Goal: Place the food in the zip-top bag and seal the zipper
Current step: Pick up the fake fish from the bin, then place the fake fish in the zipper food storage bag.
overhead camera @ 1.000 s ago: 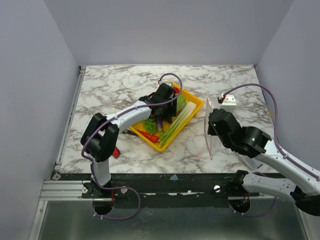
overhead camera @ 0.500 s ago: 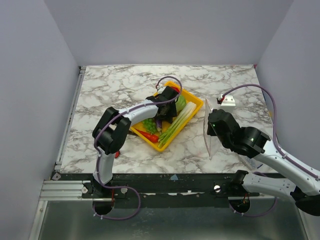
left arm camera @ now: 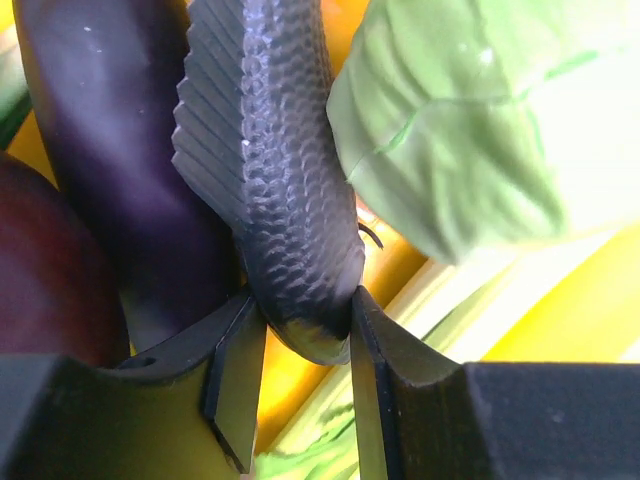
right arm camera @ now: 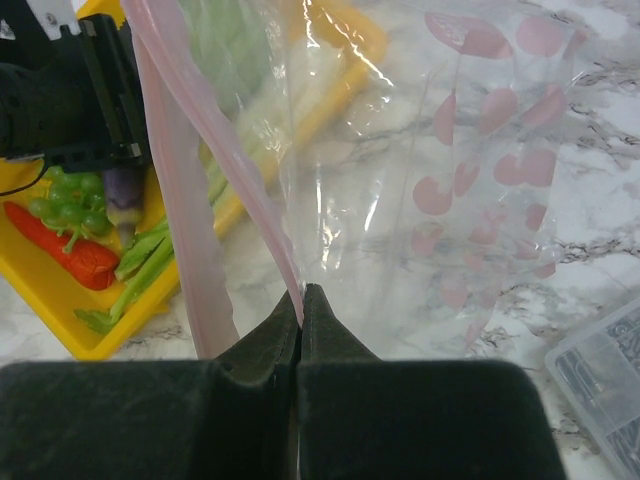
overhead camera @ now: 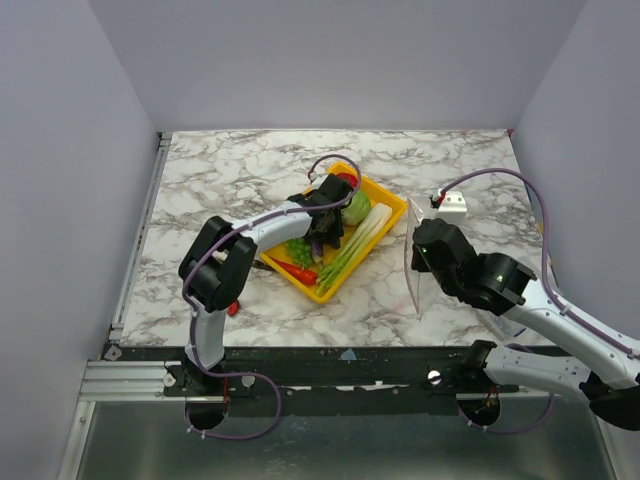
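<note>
The food lies in a yellow tray [overhead camera: 390, 203]: green cabbage [overhead camera: 356, 207], pale leek [overhead camera: 358, 238], grapes [overhead camera: 298, 250], red chili [overhead camera: 298, 272]. In the left wrist view my left gripper [left arm camera: 305, 330] has both fingers pressed on the end of the dark, scaly fish [left arm camera: 280, 190], between a purple eggplant [left arm camera: 110, 150] and the cabbage [left arm camera: 470, 120]. Right of the tray, my right gripper [right arm camera: 300, 292] is shut on the zip-top bag [right arm camera: 420, 200] at its pinkish zipper [right arm camera: 180, 200] and holds it upright [overhead camera: 415, 265], mouth toward the tray.
A red-handled tool [overhead camera: 232, 305] lies by the left arm near the table's front. A small white camera mount sits on my right arm. A clear plastic box [right arm camera: 600, 370] lies on the marble to the bag's right.
My left gripper has dropped lower into the tray and its jaws have narrowed onto the fish. The right gripper still holds the bag, barely moved.
</note>
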Motion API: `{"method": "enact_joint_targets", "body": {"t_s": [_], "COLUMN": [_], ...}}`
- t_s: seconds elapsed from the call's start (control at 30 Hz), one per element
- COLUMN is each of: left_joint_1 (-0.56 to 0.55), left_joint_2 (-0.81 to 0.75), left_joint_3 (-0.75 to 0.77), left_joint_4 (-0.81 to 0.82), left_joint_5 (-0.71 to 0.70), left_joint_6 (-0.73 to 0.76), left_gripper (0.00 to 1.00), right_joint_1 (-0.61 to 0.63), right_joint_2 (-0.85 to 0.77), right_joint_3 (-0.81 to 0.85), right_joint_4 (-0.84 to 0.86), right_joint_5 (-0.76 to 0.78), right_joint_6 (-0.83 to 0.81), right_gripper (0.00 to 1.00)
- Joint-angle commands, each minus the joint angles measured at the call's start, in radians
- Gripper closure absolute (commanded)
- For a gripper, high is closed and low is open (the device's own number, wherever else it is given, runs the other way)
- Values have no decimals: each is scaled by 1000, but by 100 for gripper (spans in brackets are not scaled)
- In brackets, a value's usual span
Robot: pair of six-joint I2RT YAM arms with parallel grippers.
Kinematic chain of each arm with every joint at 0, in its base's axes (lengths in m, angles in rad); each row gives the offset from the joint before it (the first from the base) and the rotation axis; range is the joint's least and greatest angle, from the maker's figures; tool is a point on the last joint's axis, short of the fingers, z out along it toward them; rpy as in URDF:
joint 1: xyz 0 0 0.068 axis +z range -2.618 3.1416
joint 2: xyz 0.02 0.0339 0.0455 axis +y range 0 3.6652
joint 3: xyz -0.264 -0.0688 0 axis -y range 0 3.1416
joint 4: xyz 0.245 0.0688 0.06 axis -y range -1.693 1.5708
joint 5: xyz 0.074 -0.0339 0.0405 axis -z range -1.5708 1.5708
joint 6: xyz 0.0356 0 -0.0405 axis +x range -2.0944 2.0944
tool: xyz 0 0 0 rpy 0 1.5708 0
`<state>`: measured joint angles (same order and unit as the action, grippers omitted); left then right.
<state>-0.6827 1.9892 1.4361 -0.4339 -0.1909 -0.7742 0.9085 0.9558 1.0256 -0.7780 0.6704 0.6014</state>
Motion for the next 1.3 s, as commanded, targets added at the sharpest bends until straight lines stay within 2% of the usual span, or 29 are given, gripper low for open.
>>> {"method": "enact_joint_targets", "body": {"t_s": [0.0,0.13,0.37,0.47,0.7,0.87,1.03,1.27], "left_joint_1": [1,0,-3,-15,-34,-67,-126,-160], "left_joint_2": [-159,-265,-452,-576,-877,-1018,-1041,-1029], "left_joint_3": [-57,-115,-276,-371,-508,-534,-506,-471], "left_joint_4": [1,-8,9,32,26,-52,-154,-235], "left_joint_5": [-4,51,267,340,815,1030,1063,947], "left_joint_6": [64,89,54,46,144,143,149,163], "left_gripper": [83,90,97,98,100,100,100,100], "right_joint_1": [-2,-2,-2,-1,-2,-2,-2,-2], "right_joint_2": [5,9,16,27,51,51,87,146], "right_joint_3": [-5,2,-7,-8,7,7,35,73], "right_joint_4": [18,4,25,33,46,110,132,113], "right_joint_5": [-19,-19,-12,-24,-86,-165,-196,-220], "right_joint_6": [8,26,36,37,-60,-177,-206,-196], "right_gripper": [99,99,99,99,99,99,100,100]}}
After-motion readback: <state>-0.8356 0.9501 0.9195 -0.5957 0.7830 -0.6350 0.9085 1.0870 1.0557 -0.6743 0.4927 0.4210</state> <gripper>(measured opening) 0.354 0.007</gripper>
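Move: The left gripper already grips one end of the fish, whose body reaches out ahead of it in the bin. The bag's mouth, held by the right gripper, lies about 14 cm back, 15 cm to the right and 12 cm above the left gripper. Cabbage lies about 7 cm ahead and 5 cm right, celery 4 cm back and 4 cm right, and eggplant 2 cm ahead and 4 cm left. From the right gripper the fish's middle is some 20 cm ahead, 16 cm left and 17 cm below. Keep the left fingers shut on the end of the fish, lift it up out of the bin, then draw it fast back towards the robot, about 32 cm in all and 20 cm up. Swing the wrist clockwise meanwhile, so the fingers finish pointing right and the fish's free end points at the bag's mouth. Late on, shift the right gripper about 5 cm left, turning slightly counter-clockwise, still pinching the bag. ##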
